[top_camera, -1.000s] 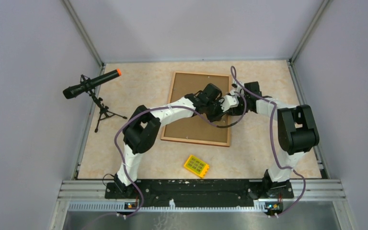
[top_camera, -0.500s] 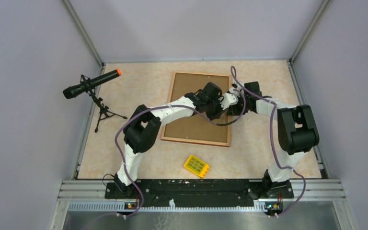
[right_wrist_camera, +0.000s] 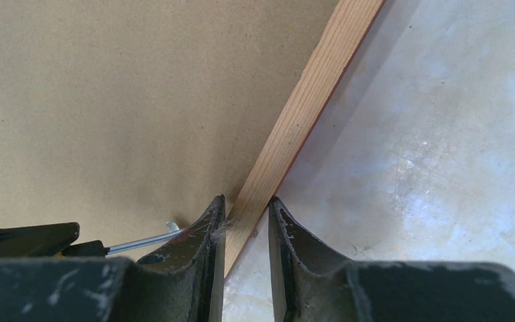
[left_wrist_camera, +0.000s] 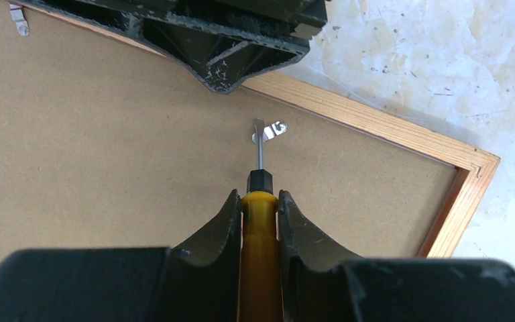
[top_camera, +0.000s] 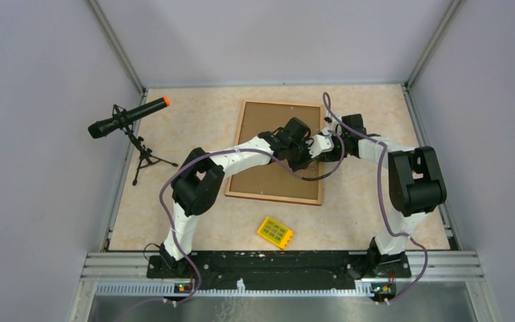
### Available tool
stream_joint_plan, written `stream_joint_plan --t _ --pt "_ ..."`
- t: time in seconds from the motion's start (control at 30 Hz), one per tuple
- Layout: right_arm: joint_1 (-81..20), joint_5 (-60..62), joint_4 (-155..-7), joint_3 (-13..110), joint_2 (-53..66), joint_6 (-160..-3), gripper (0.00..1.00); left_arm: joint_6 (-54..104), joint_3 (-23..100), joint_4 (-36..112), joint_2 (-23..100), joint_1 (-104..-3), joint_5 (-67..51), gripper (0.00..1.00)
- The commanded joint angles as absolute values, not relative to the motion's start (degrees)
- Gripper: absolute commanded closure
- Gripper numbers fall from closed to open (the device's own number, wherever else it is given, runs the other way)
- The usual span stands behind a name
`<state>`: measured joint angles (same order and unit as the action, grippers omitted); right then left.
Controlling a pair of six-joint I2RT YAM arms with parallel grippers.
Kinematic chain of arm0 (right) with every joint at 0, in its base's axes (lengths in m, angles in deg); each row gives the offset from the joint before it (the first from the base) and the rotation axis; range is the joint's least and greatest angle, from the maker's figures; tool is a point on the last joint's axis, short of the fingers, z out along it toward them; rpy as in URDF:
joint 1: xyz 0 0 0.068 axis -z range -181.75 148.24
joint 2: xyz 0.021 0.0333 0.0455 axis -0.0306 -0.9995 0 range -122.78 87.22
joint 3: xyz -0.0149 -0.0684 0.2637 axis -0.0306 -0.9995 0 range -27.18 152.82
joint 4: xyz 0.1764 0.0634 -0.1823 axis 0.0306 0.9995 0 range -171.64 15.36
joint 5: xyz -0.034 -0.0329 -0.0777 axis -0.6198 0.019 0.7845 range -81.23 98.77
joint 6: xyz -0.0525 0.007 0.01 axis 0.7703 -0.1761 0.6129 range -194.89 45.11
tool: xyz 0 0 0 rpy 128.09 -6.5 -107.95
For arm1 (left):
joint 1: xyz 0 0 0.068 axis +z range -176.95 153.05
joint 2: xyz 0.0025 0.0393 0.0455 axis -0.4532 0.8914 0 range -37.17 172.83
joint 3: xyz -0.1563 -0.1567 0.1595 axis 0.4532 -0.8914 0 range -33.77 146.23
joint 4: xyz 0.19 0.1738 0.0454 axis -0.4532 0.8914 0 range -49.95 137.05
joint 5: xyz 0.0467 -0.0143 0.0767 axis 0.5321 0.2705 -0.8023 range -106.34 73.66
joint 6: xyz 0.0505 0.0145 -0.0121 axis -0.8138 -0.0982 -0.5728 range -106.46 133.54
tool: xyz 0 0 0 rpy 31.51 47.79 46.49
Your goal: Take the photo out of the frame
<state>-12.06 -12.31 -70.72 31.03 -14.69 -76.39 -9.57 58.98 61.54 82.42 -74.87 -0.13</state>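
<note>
The frame [top_camera: 268,117] lies face down in mid-table, its brown fibreboard back [left_wrist_camera: 107,147] up inside a light wood rim [left_wrist_camera: 375,124]. The photo is hidden beneath the back. My left gripper [top_camera: 300,153] [left_wrist_camera: 259,196] is shut on a yellow-handled screwdriver [left_wrist_camera: 260,231]. The screwdriver's tip rests at a small metal clip [left_wrist_camera: 273,129] near the frame's right rim. My right gripper [top_camera: 323,145] [right_wrist_camera: 247,204] straddles that right rim [right_wrist_camera: 308,94], its jaws narrow and pinching the wood, just beyond the clip. The screwdriver's shaft [right_wrist_camera: 141,241] shows beside its left finger.
A small yellow block [top_camera: 274,232] lies near the front, below the frame. A black toy telescope on a tripod [top_camera: 127,117] stands at the left. A second clip [left_wrist_camera: 19,20] sits farther along the back. Grey walls enclose the table on three sides.
My left gripper with the screwdriver is still at the frame's right side. The right gripper and the frame have stayed put.
</note>
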Motion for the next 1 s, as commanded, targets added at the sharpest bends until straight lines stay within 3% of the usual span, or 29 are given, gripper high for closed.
stream_joint_plan --t 0.0,0.43,0.7,0.97 --pt "-11.69 -9.40 -66.69 30.66 -17.80 -73.33 1.00 -10.81 56.85 67.43 79.00 -75.20 -1.15 1.00" --pt "-11.69 -8.55 -66.72 30.62 -18.04 -72.45 1.00 -10.59 55.87 70.71 70.57 -73.93 -4.54 1.00" --pt "-11.68 -7.73 -66.70 30.53 -17.74 -71.81 1.00 -19.97 48.20 81.09 60.56 -64.95 -8.57 1.00" --pt "-11.69 -8.07 -66.53 30.69 -17.85 -71.74 1.00 -26.27 37.91 79.50 52.90 -58.24 -21.68 1.00"
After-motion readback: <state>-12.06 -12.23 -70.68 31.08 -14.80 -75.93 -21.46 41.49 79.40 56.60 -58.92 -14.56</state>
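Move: The left hand, holding the screwdriver, is bound for the left side clip, roughly 22 cm to its left, 5 cm ahead and 7 cm below. The already turned right side clip, under the tip, lies some 6 cm right and 2 cm ahead; the near side clip about 12 cm left and 6 cm back, both at that same depth. From the right hand, the left side clip is some 33 cm left and 2 cm back, just below. The left hand eases back-left, then swings the screwdriver up and quickly left, 22 cm, steepening towards the left side clip. ##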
